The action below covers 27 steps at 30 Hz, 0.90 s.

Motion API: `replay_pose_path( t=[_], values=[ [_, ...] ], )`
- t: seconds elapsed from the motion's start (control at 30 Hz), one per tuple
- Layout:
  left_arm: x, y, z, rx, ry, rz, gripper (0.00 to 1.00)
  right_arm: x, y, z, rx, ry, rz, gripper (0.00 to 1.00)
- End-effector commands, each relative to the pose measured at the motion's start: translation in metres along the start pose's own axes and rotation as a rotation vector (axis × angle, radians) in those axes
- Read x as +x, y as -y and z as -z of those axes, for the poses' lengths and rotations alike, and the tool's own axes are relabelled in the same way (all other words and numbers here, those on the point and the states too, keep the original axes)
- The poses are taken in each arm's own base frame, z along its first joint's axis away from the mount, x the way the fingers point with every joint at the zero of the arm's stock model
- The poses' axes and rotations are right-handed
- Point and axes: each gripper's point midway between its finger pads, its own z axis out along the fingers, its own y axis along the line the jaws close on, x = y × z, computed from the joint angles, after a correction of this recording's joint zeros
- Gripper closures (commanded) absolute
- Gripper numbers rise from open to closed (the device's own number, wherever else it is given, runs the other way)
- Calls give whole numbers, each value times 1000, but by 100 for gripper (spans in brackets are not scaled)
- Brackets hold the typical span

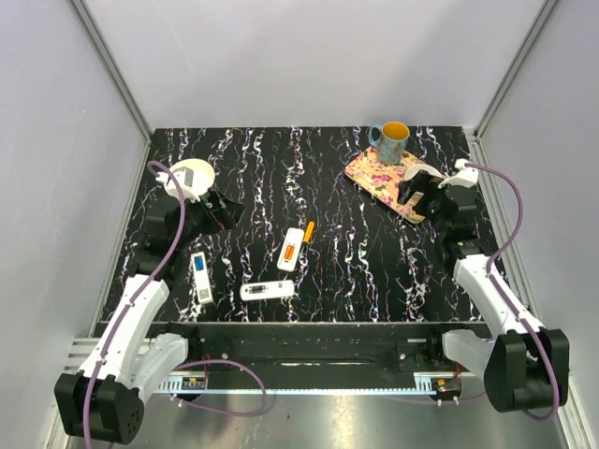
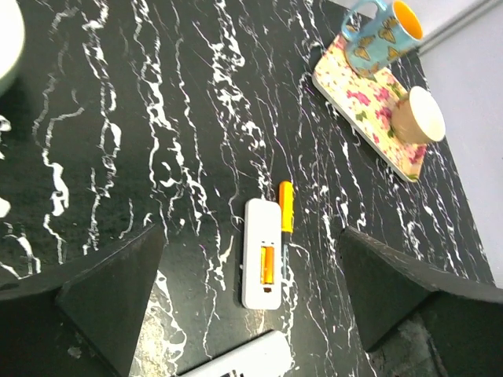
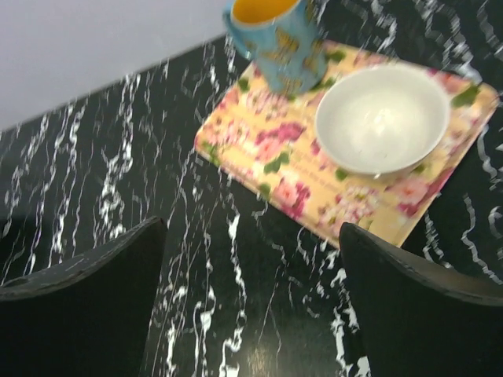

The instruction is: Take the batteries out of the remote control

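Observation:
A white remote control lies mid-table with its back open and an orange battery seated inside. An orange-handled screwdriver lies beside its far end. Another remote at the left shows a blue screen. A third remote lies crosswise nearer the front. My left gripper hovers open, up and left of the middle remote. My right gripper hangs open over the floral tray's near edge, holding nothing.
A floral tray at the back right carries a blue mug and a white bowl. A white dish sits at the back left. Grey walls surround the table.

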Motion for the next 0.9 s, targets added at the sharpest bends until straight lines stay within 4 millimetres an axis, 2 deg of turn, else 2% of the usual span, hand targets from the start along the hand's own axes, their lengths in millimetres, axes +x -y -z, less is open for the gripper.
replay_pose_path(
  t=[0.0, 0.1, 0.13, 0.2, 0.23, 0.27, 0.3, 0.33, 0.37, 0.4, 0.43, 0.47, 0.5, 0.53, 0.57, 0.6, 0.63, 0.67, 0.7, 0.73, 0.77, 0.8, 0.83, 0.87],
  values=[
    [10, 22, 2, 151, -23, 13, 1, 17, -31, 0, -142, -140, -31, 0],
    [28, 16, -6, 147, -113, 25, 1, 37, -41, -2, -198, -240, -39, 0],
    [37, 12, -11, 138, -154, 49, 1, 40, -54, -3, -233, -266, -33, 0],
    [47, 12, -16, 145, -184, 59, 1, 59, -63, -8, -238, -337, -5, 0],
    [55, 16, -18, 144, -216, 47, 1, 58, -67, -13, -207, -332, 27, 0],
    [57, 12, -22, 98, -217, 31, 1, 80, -77, -11, -209, -396, 54, 0],
    [62, 13, -24, 79, -234, 15, 1, 87, -84, -11, -213, -417, 65, 0],
    [72, 25, -25, 88, -272, -25, 1, 86, -94, -14, -223, -421, 50, 0],
    [72, 21, -29, 28, -260, -55, 1, 103, -105, -15, -234, -468, 53, 0],
    [73, 23, -29, 5, -261, -74, 1, 111, -112, -17, -236, -495, 46, 0],
    [77, 35, -28, 9, -281, -108, 1, 106, -122, -24, -229, -490, 34, 0],
    [77, 38, -28, -8, -279, -127, 1, 124, -125, -30, -213, -537, 43, 0],
    [74, 41, -26, -54, -258, -161, 1, 140, -134, -26, -206, -588, 71, 0],
    [72, 43, -24, -70, -247, -176, 1, 133, -148, -36, -196, -562, 88, 0],
    [66, 41, -24, -107, -216, -195, 1, 154, -148, -43, -167, -606, 119, 2],
    [65, 51, -20, -95, -206, -209, 1, 169, -156, -38, -162, -651, 151, 5],
    [64, 54, -18, -98, -195, -215, 1, 163, -171, -46, -173, -635, 151, 7],
    [63, 55, -16, -102, -189, -218, 1, 183, -172, -51, -160, -679, 168, 10],
    [60, 57, -13, -106, -174, -222, 1, 192, -174, -49, -146, -715, 176, 15],
    [58, 57, -11, -110, -167, -220, 1, 190, -189, -52, -158, -708, 179, 18],
    [58, 57, -11, -112, -165, -224, 1, 207, -188, -55, -146, -745, 186, 22],
    [56, 58, -8, -111, -160, -224, 1, 213, -188, -53, -138, -774, 192, 27],
    [57, 59, -7, -110, -160, -224, 1, 215, -199, -54, -151, -781, 182, 30],
    [57, 58, -7, -111, -159, -227, 1, 228, -195, -56, -132, -809, 190, 31]
  ],
)
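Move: The orange screwdriver handle lies about 28 cm to the left of my right hand, 3 cm ahead and some 19 cm below; the remote control with the orange batteries is some 6 cm to the left of that handle and 6 cm nearer. From my left hand this remote is about 14 cm right, 5 cm ahead and 20 cm below; the second remote, also 20 cm below, is some 8 cm right and 9 cm back. I sweep my right hand about 26 cm left and 13 cm down to just above the orange screwdriver handle, tipping the fingers some 35 degrees down, turning them counter-clockwise, and late on closing them to about three-quarters open. My left hand, wide open, heads right some 9 cm towards the orange-battery remote, easing back and dipping about 8 cm before rising halfway again. ##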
